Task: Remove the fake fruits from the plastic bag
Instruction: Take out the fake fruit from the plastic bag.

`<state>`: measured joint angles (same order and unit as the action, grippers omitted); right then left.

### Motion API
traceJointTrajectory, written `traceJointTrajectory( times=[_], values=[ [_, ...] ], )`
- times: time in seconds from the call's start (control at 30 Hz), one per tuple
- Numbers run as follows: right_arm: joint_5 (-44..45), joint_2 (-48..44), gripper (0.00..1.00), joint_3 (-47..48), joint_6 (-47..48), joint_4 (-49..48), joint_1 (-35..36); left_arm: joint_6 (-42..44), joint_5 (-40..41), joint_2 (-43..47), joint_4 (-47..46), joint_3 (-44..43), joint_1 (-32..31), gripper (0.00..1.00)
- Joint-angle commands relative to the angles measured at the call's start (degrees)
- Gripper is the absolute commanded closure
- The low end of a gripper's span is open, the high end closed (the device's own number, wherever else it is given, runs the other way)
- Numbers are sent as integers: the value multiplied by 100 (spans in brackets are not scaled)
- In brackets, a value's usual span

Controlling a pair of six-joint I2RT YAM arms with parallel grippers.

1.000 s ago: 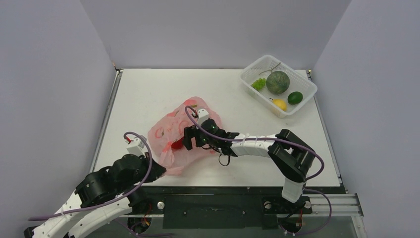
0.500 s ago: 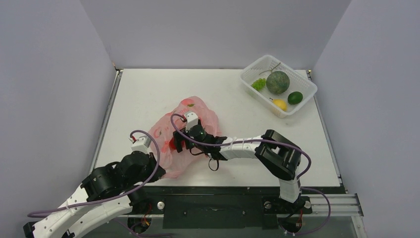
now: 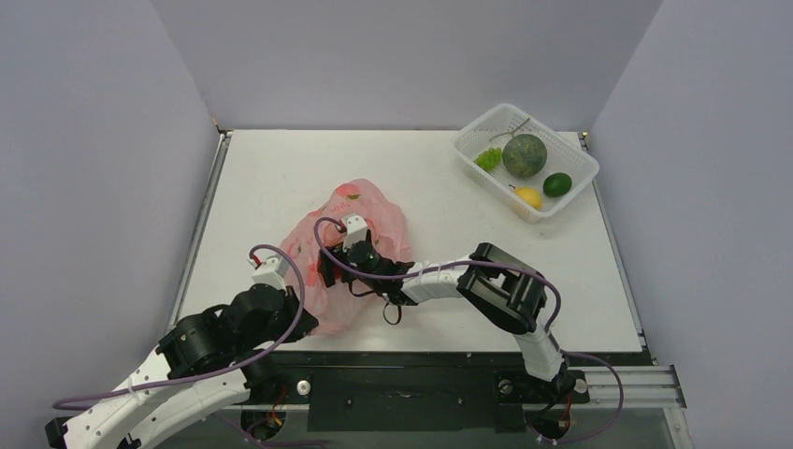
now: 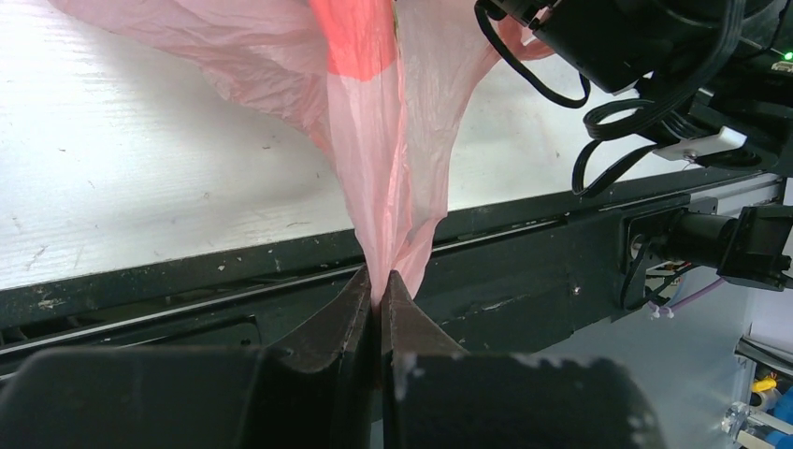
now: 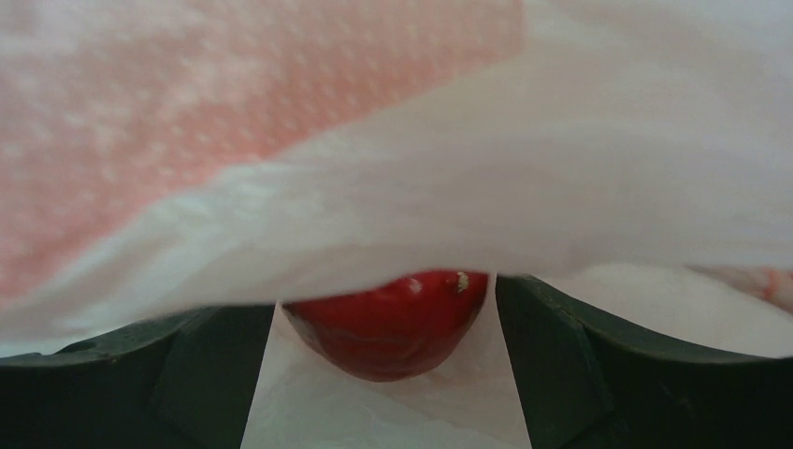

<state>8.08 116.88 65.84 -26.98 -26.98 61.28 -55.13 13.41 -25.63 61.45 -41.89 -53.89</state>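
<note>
The pink plastic bag [image 3: 360, 210] lies crumpled at the table's near middle. My left gripper [image 4: 379, 285] is shut on a twisted bottom corner of the bag [image 4: 393, 140], pulling it over the table's front edge. My right gripper [image 5: 386, 327] is pushed inside the bag, open, and a red round fruit [image 5: 388, 318] sits between its fingers [image 5: 215, 374] with small gaps on both sides. Bag film drapes over the fruit's top. In the top view the right gripper [image 3: 329, 269] is mostly visible above the film.
A white perforated basket [image 3: 580, 159] at the back right holds a grey-green melon [image 3: 524, 155], a dark green oval [image 3: 557, 184], a lemon [image 3: 528, 196] and a bunch of green grapes. Grey walls enclose three sides. A black rail [image 4: 187, 299] runs along the front edge.
My right arm has reached further left, deeper into the bag. My left gripper, still clamped on the corner, has shifted slightly right and forward, and the bag has bunched up.
</note>
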Motion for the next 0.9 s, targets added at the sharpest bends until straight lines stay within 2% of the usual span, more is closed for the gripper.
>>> traceJointTrajectory(
  times=[0.0, 0.17, 0.27, 0.37, 0.53, 0.87],
  values=[
    [108, 40, 20, 300, -114, -229, 33, -41, -50, 103, -296, -2, 19, 100],
    [-4, -118, 39, 235, -72, -172, 31, -66, -16, 199, -258, 33, 19, 100],
    [-76, -302, 56, 169, -45, -111, 27, -96, -1, 287, -236, 95, 14, 100],
    [-143, -488, 68, 94, -2, 94, 33, -105, 18, 333, -208, 95, 17, 100],
    [-50, -1079, 98, -271, 188, 201, 22, -76, 91, 348, -155, 41, 19, 100],
    [-626, -2204, 100, -1541, 634, -774, 10, -73, 118, 363, -247, 145, 13, 100]
  ],
)
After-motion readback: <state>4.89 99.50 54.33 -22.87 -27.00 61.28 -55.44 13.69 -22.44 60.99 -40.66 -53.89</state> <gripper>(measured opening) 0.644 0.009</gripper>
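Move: The red fruit sits in the bag practically between my open right finger pads, its middle within about 1 cm of the hand point, slightly ahead and to the left. The bag edge pinched by my left fingers is some 14 cm back from my right hand, 2 cm to its left and 9 cm higher; the bag's far end lies about 18 cm ahead and 7 cm right. From my left hand the fruit is roughly 15 cm ahead, 1 cm right, 10 cm lower. I close my right fingers about a quarter of their range until the pads pinch the red fruit from both sides, staying in place meanwhile. Then I lift it some 7 cm, speeding up, while drawing it about 4 cm to the right and 3 cm back towards me. My left hand stays put and keeps its pinch on the bag's edge. ##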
